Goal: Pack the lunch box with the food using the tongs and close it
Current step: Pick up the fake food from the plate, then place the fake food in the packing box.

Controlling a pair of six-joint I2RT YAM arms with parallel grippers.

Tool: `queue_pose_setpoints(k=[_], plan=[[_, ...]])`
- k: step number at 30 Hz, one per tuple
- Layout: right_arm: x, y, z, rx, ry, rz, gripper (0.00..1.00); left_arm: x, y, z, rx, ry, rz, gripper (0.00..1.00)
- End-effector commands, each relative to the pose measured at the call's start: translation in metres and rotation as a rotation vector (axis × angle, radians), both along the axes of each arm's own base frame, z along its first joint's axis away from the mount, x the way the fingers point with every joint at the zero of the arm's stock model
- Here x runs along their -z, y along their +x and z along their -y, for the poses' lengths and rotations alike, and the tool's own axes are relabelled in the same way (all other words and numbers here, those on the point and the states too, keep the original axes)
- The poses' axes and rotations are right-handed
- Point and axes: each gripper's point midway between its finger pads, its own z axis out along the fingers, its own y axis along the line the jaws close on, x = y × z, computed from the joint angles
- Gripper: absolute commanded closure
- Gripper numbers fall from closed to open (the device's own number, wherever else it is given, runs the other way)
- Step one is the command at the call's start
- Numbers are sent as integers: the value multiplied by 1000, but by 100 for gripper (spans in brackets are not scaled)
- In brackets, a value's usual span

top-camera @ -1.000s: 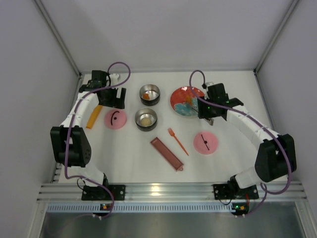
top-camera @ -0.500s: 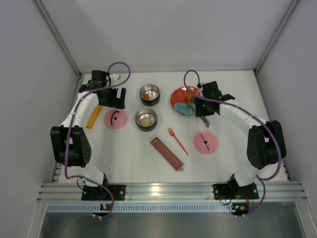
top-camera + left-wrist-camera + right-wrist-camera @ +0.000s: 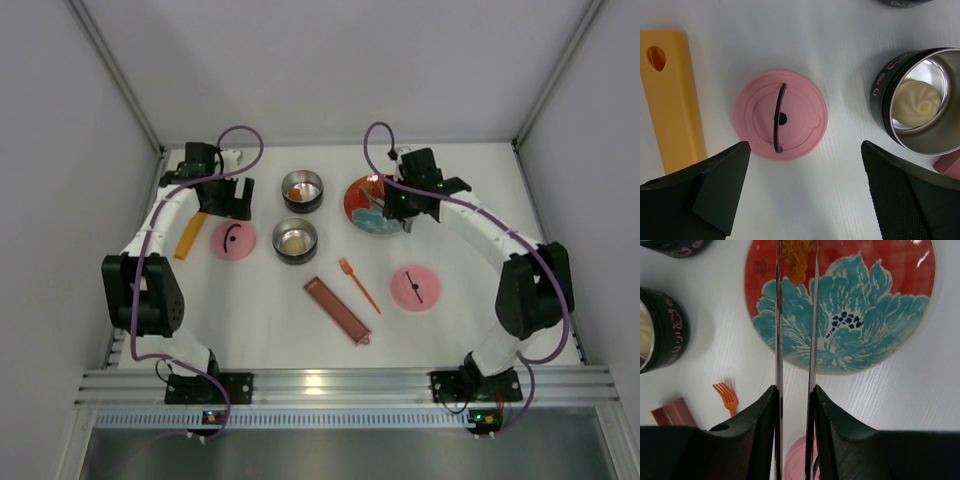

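Observation:
My right gripper [image 3: 795, 400] is shut on the silver tongs [image 3: 779, 315], one slim arm against each finger. The tongs reach over the red-and-blue plate [image 3: 865, 315], and an orange-brown fried piece [image 3: 796, 260] lies between their arms; their tips run past the top edge. From above, the right gripper [image 3: 405, 203] hangs at the plate's right side. Two steel tins stand left of it: the far tin [image 3: 302, 190] holds an orange piece, the near tin [image 3: 296, 240] a pale ball [image 3: 917, 100]. My left gripper [image 3: 805, 190] is open and empty over the table, just short of a pink lid [image 3: 780, 121].
A second pink lid [image 3: 415, 288] lies near the right arm. An orange fork [image 3: 358, 283] and a dark-red tray [image 3: 337, 310] lie at the centre front. A flat orange bar [image 3: 189, 235] rests under the left arm. Walls close in the table on three sides.
The right arm has swung from the plate's right side back and leftward over the plate, and its jaws have narrowed on the tongs. The left arm has stayed put.

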Motion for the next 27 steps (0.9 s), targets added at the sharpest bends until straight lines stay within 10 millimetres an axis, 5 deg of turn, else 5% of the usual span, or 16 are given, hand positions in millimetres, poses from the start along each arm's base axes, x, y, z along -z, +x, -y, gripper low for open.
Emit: queue_pose_setpoints(k=[1, 5, 11, 14, 23, 27], plan=[[-93, 15, -36, -38, 139, 233, 83, -1, -2, -7, -16, 8, -1, 2], [-119, 11, -79, -111, 197, 304, 83, 2, 0, -15, -47, 9, -10, 2], [-126, 22, -142, -208, 261, 309, 84, 6, -1, -20, -67, 14, -18, 2], [-109, 36, -161, -225, 256, 274, 83, 6, -1, -20, -67, 15, -19, 2], [-69, 45, -158, -218, 179, 220, 79, 8, -3, -20, -64, 18, -23, 2], [-50, 46, -158, -226, 155, 172, 67, 8, -3, -19, -62, 10, -25, 2]])
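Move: The fried chicken is already pinched in the tongs that the right hand holds, some 9 cm ahead of it, 5 cm left and 9 cm below, over the plate, whose middle lies about 9 cm ahead, 2 cm left and 13 cm below. The far steel bowl stands roughly 10 cm ahead and 22 cm left, 10 cm below; the near bowl is 23 cm left and 5 cm back. From the left hand, the far bowl lies about 8 cm ahead and 13 cm right. The chicken, still pinched in the tongs, is carried from the plate to over the far steel bowl: the right hand swings about 15 cm left and a few centimetres forward, arching up some 9 cm on the way and then sinking around 5 cm. The wrist turns some 10 degrees counter-clockwise while the fingers keep their grip on the tongs. ##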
